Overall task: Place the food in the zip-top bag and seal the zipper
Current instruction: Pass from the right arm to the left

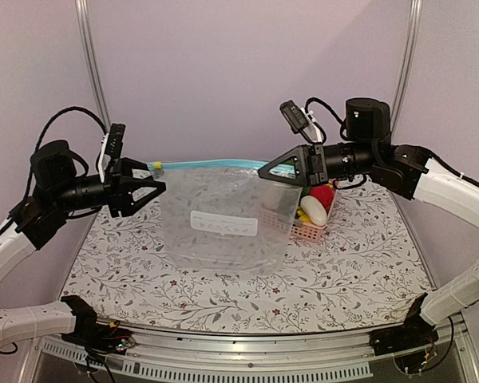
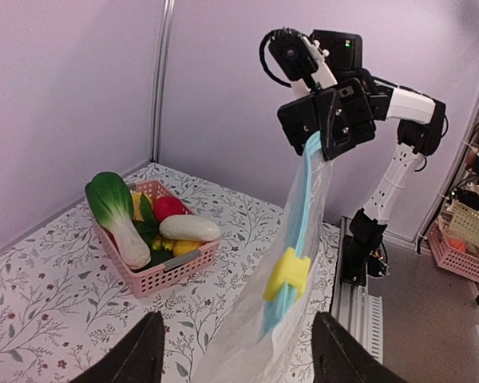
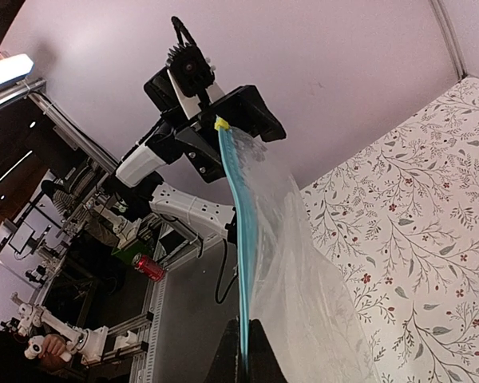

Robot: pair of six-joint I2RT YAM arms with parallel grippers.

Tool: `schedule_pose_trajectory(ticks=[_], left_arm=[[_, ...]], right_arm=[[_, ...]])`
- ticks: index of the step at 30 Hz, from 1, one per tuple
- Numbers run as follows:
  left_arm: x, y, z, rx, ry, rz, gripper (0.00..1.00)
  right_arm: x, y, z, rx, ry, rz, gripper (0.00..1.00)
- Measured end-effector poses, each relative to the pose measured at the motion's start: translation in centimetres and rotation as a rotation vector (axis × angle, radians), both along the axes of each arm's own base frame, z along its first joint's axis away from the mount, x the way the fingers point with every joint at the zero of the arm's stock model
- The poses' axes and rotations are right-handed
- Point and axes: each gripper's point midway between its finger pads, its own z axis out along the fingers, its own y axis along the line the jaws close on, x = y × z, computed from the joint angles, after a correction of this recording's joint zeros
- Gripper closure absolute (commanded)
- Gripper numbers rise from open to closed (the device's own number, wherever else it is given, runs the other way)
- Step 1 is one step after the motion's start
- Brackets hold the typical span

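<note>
The zip-top bag [image 1: 223, 223] hangs upright over the table, stretched between my two grippers, with nothing inside it. Its light-blue zipper [image 1: 215, 163] runs along the top edge, and a yellow slider [image 1: 156, 167] sits at the left end. My right gripper [image 1: 263, 171] is shut on the zipper's right end [image 3: 241, 239]. My left gripper [image 2: 235, 355] stands open, its fingers either side of the bag's left end just short of the slider [image 2: 287, 274]. The food lies in a pink basket [image 2: 164, 275]: bok choy [image 2: 116, 211], a red fruit [image 2: 169, 207] and a pale piece [image 2: 190, 228].
The pink basket [image 1: 307, 231] stands on the floral table cover behind the bag's right side, under my right arm. Metal frame posts rise at the back corners [image 1: 92, 64]. A rail runs along the table's near edge [image 1: 247, 351].
</note>
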Motion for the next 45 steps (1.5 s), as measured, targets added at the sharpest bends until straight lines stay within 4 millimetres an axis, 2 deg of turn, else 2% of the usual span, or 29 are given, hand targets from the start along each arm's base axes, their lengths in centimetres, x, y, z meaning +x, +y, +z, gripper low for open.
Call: schedule_pose_trajectory(ticks=[6, 17, 21, 23, 25, 26, 28, 29, 30, 32, 36, 41, 45], left_arm=[[-1.0, -0.3, 0.1, 0.000, 0.000, -0.062, 0.63], [-1.3, -0.4, 0.0, 0.002, 0.012, -0.081, 0.80], [-1.5, -0.6, -0.1, 0.003, 0.025, -0.103, 0.97], [-1.5, -0.8, -0.2, 0.007, 0.030, -0.116, 1.00], [-1.6, -0.8, -0.2, 0.010, 0.036, -0.126, 1.00], [-1.6, -0.9, -0.3, 0.013, 0.041, -0.131, 1.00], [-1.7, -0.9, -0.3, 0.022, 0.050, -0.143, 1.00], [-1.8, -1.0, -0.3, 0.028, 0.052, -0.150, 1.00], [-1.9, -1.0, -0.4, 0.034, 0.054, -0.155, 1.00], [-2.0, -1.1, -0.5, 0.051, 0.063, -0.169, 1.00], [-2.1, -1.5, -1.2, 0.082, 0.101, -0.212, 1.00], [-1.9, -2.5, -2.3, 0.100, 0.174, -0.287, 1.00], [-1.4, -3.4, -2.9, 0.114, 0.224, -0.329, 1.00]], right_arm=[[-0.1, 0.0, -0.3, -0.004, 0.011, 0.001, 1.00], [-0.4, -0.1, -0.3, 0.001, 0.017, 0.019, 1.00], [-0.4, -0.1, -0.6, -0.004, 0.025, 0.020, 0.99], [-0.4, -0.1, -0.8, -0.008, 0.029, 0.019, 0.90], [-0.3, -0.1, -1.0, -0.011, 0.032, 0.017, 0.70], [-0.3, -0.1, -1.2, -0.015, 0.041, 0.013, 0.55], [0.3, -0.2, -1.6, -0.025, 0.046, -0.013, 0.33], [0.7, -0.4, -1.9, -0.033, 0.048, -0.033, 0.24], [1.1, -0.5, -2.2, -0.042, 0.049, -0.056, 0.20], [1.9, -1.0, -2.7, -0.063, 0.036, -0.108, 0.14], [2.6, -2.3, -2.8, -0.109, -0.009, -0.191, 0.12], [3.0, -3.5, -1.1, -0.184, -0.109, -0.257, 0.13], [2.4, -2.6, 0.3, -0.234, -0.203, -0.255, 0.15]])
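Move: The bag's yellow-slider zipper end already sits between the left hand's part-open fingers, about 1 cm back and 2 cm right of the hand point, roughly 1 cm higher. The right hand still pinches the other end of the zipper; from it the slider end lies some 28 cm left, about level front to back and 1 cm lower. The food basket stands roughly 20 cm ahead of the right hand, 8 cm to its right and 32 cm below. The left fingers close from about two-thirds open and pinch the bag's edge beside the yellow slider while the right keeps its hold. Then the right opens wide, lets go of the zipper and swings some 4 cm forward and right, dipping before it climbs again. The left carries its corner about 4 cm right and down, turning some 20 degrees clockwise. ##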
